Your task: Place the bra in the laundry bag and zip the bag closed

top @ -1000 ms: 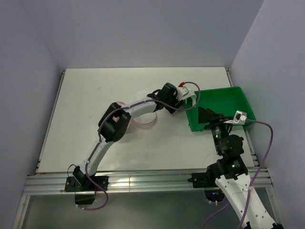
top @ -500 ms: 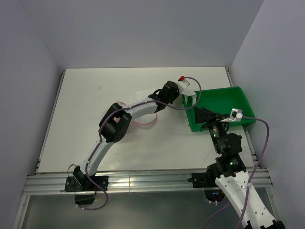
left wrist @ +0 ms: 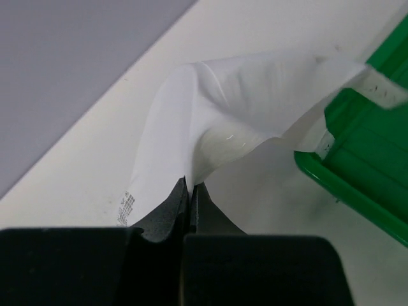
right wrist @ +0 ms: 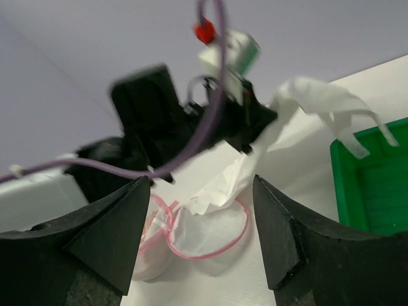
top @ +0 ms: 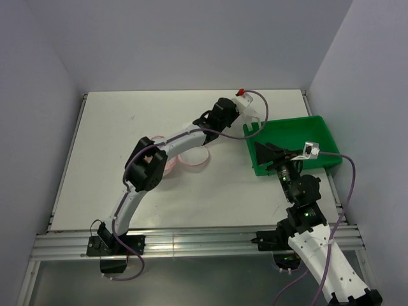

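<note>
My left gripper (left wrist: 189,186) is shut on a fold of the bra (left wrist: 210,108), which looks almost white and carries a small printed label. The bra (right wrist: 306,95) hangs from the left gripper (right wrist: 258,131); its straps trail toward the green tray, and its lower end droops over the laundry bag (right wrist: 210,233). The laundry bag (top: 191,157), white mesh with a pink zip rim, lies open on the table under the left arm. From above, the left gripper (top: 241,122) and the bra (top: 253,125) sit at the tray's far-left corner. My right gripper (top: 262,156) stands open and holds nothing, facing the bag.
A green plastic tray (top: 299,137) stands at the right of the white table (top: 115,146); its rim (left wrist: 357,191) is close beside the held fabric. The left arm's purple cable loops over the tray's left edge. Walls close the table in at the back and sides.
The left gripper has shut on the bra and moved toward the far side of the table, drawing the fabric off the tray's edge. The right gripper has shifted slightly left.
</note>
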`<state>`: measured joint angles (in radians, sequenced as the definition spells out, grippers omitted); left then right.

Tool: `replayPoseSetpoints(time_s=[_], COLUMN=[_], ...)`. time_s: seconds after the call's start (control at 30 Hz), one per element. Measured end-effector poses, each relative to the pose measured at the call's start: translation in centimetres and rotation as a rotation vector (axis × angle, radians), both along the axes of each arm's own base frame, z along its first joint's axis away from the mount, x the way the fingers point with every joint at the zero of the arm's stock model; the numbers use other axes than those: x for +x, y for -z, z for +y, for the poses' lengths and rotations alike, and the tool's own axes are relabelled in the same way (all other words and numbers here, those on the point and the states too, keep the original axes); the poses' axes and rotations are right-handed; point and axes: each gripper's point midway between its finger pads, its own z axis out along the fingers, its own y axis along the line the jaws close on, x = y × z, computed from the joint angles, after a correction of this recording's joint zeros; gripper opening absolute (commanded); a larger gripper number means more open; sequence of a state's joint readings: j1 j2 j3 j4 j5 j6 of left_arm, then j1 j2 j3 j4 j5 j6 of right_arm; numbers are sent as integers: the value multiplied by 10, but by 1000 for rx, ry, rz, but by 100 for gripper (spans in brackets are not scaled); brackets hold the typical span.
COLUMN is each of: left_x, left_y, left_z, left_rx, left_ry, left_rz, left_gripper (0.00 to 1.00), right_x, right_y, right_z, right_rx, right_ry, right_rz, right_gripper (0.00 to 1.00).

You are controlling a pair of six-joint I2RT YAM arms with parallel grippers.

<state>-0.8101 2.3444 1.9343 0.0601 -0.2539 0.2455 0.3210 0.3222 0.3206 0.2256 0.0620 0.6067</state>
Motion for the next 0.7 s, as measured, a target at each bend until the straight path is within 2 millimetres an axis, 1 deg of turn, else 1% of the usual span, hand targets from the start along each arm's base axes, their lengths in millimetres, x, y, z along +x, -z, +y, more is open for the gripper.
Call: replayPoseSetpoints(time_s=[0.1, 0.13, 0.17, 0.2, 0.23, 0.27, 0.3, 0.37, 0.47, 0.53, 0.57, 0.63, 0.7], left_x=[3, 3, 2, 0, -3, -6, -10, -21, -45, -66, -80, -111, -137], left_y=[-47, -68, -89, -108, -131, -156, -176, -228, -293, -327, -344, -366, -377], left_z=[7, 11, 15, 19, 25, 31, 36, 50, 67, 77, 84, 98, 111], left_rx=[-51, -80, -109, -141, -178, -221, -256, -355, -509, -618, -682, -794, -885], left_ry=[-8, -12, -14, -15, -18, -19, -18, -14, 23, 75, 111, 197, 278], left_rz=[-50, -68, -84, -94, -108, -125, -136, -158, -163, -143, -128, -79, -30], left_gripper=[0, 0, 0, 0, 0, 0, 0, 0, 0, 0, 0, 0, 0], right_x=[5, 7, 9, 11, 13, 14, 15, 16, 16, 16, 15, 14, 13], right_y=[8, 11, 15, 18, 23, 28, 32, 39, 41, 37, 31, 11, -8], right_z=[7, 9, 13, 16, 20, 24, 27, 35, 43, 46, 48, 51, 54], right_rx=[-24, -37, -53, -64, -81, -96, -104, -125, -147, -158, -164, -182, -197], right_ry=[-25, -36, -52, -67, -84, -107, -122, -164, -207, -229, -237, -253, -273], right_rz=[24, 32, 42, 51, 63, 78, 87, 109, 120, 113, 99, 50, 4], right_gripper=[79, 80, 85, 87, 89, 94, 96, 100, 100, 100, 100, 100, 100])
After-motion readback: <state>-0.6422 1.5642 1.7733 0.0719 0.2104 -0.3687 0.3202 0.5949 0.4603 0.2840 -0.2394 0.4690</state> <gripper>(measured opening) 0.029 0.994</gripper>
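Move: The white cloth is already pinched in the left hand, its tails over the far left corner of the green bin. The laundry bag with the bra in it stands about 28 cm to the left and 16 cm back, some 9 cm lower. Its open lid is roughly 15 cm left and 12 cm back, the bin's middle about 23 cm right and 9 cm back. From the right hand the bag is about 40 cm left, 9 cm ahead and 23 cm below. The white cloth is swept up off the bin's corner by the left hand, which keeps its pinch and climbs fast, nearly 40 cm, then swings back and to the left over the lid's side of the table, rolling some 50 degrees with its left side down. Meanwhile the empty right hand shifts about 5 cm left, dipping and rising again, opens fully and turns a little counter-clockwise. ##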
